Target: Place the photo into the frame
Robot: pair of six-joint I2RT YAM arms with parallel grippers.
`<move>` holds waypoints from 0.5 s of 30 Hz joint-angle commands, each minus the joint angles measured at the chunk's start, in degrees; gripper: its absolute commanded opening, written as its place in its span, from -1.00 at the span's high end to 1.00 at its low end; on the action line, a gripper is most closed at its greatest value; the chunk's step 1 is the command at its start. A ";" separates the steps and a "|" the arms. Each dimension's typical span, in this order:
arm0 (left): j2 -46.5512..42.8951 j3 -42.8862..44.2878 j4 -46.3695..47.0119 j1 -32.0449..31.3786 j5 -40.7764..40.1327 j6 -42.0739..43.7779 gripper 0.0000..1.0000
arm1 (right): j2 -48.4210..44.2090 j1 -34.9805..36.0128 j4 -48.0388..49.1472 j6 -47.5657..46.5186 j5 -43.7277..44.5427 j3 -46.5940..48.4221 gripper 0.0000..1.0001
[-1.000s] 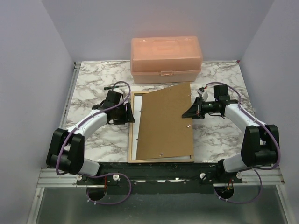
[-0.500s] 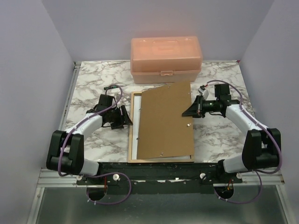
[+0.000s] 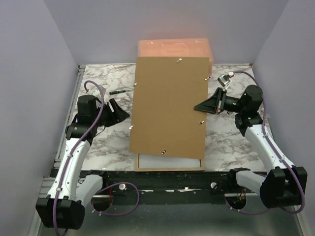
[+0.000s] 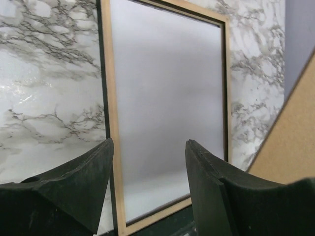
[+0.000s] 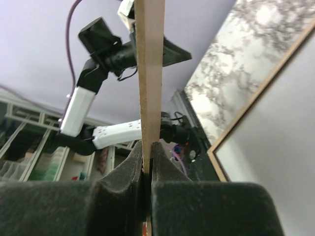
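Note:
The frame (image 3: 170,168) lies back-up on the marble table, its light wood rim (image 4: 114,123) showing. A plain white sheet (image 4: 167,98) fills its opening; it looks like the photo lying face down (image 3: 167,161). My right gripper (image 3: 203,106) is shut on the right edge of the brown backing panel (image 3: 170,105), holding it raised and tilted above the frame. In the right wrist view the panel's thin edge (image 5: 150,73) stands between the closed jaws (image 5: 147,162). My left gripper (image 3: 123,114) hangs open and empty left of the frame (image 4: 150,142).
An orange plastic box (image 3: 174,46) stands at the back, partly behind the raised panel. A small black pen-like object (image 3: 118,92) lies at the back left. Purple walls close in both sides. A black rail (image 3: 172,179) runs along the front edge.
The right gripper has lifted the backing panel from lying askew on the frame to standing high above it. The left arm has drawn back to the left, away from the frame.

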 commanded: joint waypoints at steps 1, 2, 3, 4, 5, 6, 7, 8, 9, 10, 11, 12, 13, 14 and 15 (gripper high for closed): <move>0.18 6.52 -7.44 0.56 6.61 0.16 -0.19 | -2.76 -0.01 23.72 17.48 -5.42 -1.46 0.99; 0.10 7.71 -9.00 0.43 7.23 0.43 -0.17 | -2.95 -0.01 23.21 17.42 -5.09 -1.27 0.99; -0.22 9.32 -11.23 0.19 6.53 0.97 -0.16 | -2.96 -0.01 22.44 17.08 -4.95 -0.98 0.99; -0.70 10.82 -13.38 -0.30 4.55 1.46 -0.15 | -2.96 -0.01 21.69 16.69 -4.81 -0.67 0.99; -1.29 12.50 -15.92 -0.91 2.11 2.41 -0.15 | -2.97 -0.03 20.97 16.22 -4.52 -0.57 0.99; -1.68 13.93 -18.11 -1.55 0.16 3.30 -0.15 | -2.96 -0.02 19.88 15.83 -4.24 -0.32 0.99; -1.72 15.49 -20.73 -2.25 -1.89 4.06 -0.15 | -2.90 -0.01 19.43 15.63 -3.99 -0.33 0.99; -1.68 16.68 -22.80 -2.87 -3.58 4.61 -0.15 | -2.96 -0.03 19.15 15.50 -3.62 -0.40 0.99; -1.60 17.88 -24.83 -3.87 -5.50 5.03 -0.15 | -3.05 -0.02 18.95 15.42 -3.29 -0.44 0.99; -1.55 18.77 -26.27 -4.94 -7.16 5.31 -0.15 | -3.13 -0.01 18.94 15.41 -3.19 -0.59 0.99; -1.64 19.24 -27.25 -6.40 -9.58 5.29 -0.15 | -3.14 -0.01 18.99 15.39 -3.02 -0.73 0.99; -1.66 19.78 -27.73 -7.48 -11.42 5.04 -0.16 | -3.14 -0.04 19.19 15.50 -3.06 -0.93 0.99; -1.47 20.31 -28.07 -8.44 -13.89 4.75 -0.16 | -3.12 -0.01 19.80 15.88 -3.16 -1.20 0.99; -1.04 21.13 -28.45 -8.91 -15.35 4.43 -0.16 | -3.05 -0.03 20.29 16.18 -3.30 -1.44 0.99; -0.28 22.24 -29.22 -9.50 -16.60 4.40 -0.16 | -3.13 -0.03 20.52 16.40 -3.39 -1.59 0.99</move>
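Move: The backing board is already pinched in my right hand. Its middle is about 10 cm to the left, level with that hand and neither ahead nor back. The frame, with the white sheet in it, is 29 cm below, 9 cm left and 2 cm back. From my empty left hand the board's middle is some 16 cm right, 3 cm back and 8 cm up; the green pen lies 17 cm ahead, 6 cm left and 19 cm down. I bring my open left hand up about 7 cm beside the board's left edge, first nearly straight up, then also back some 4 cm. My right hand keeps its pinch on the right edge and lifts the board a further 3.5 cm off the frame, easing back about 2 cm with a slight counter-clockwise turn and left side up, then slows and holds still. ##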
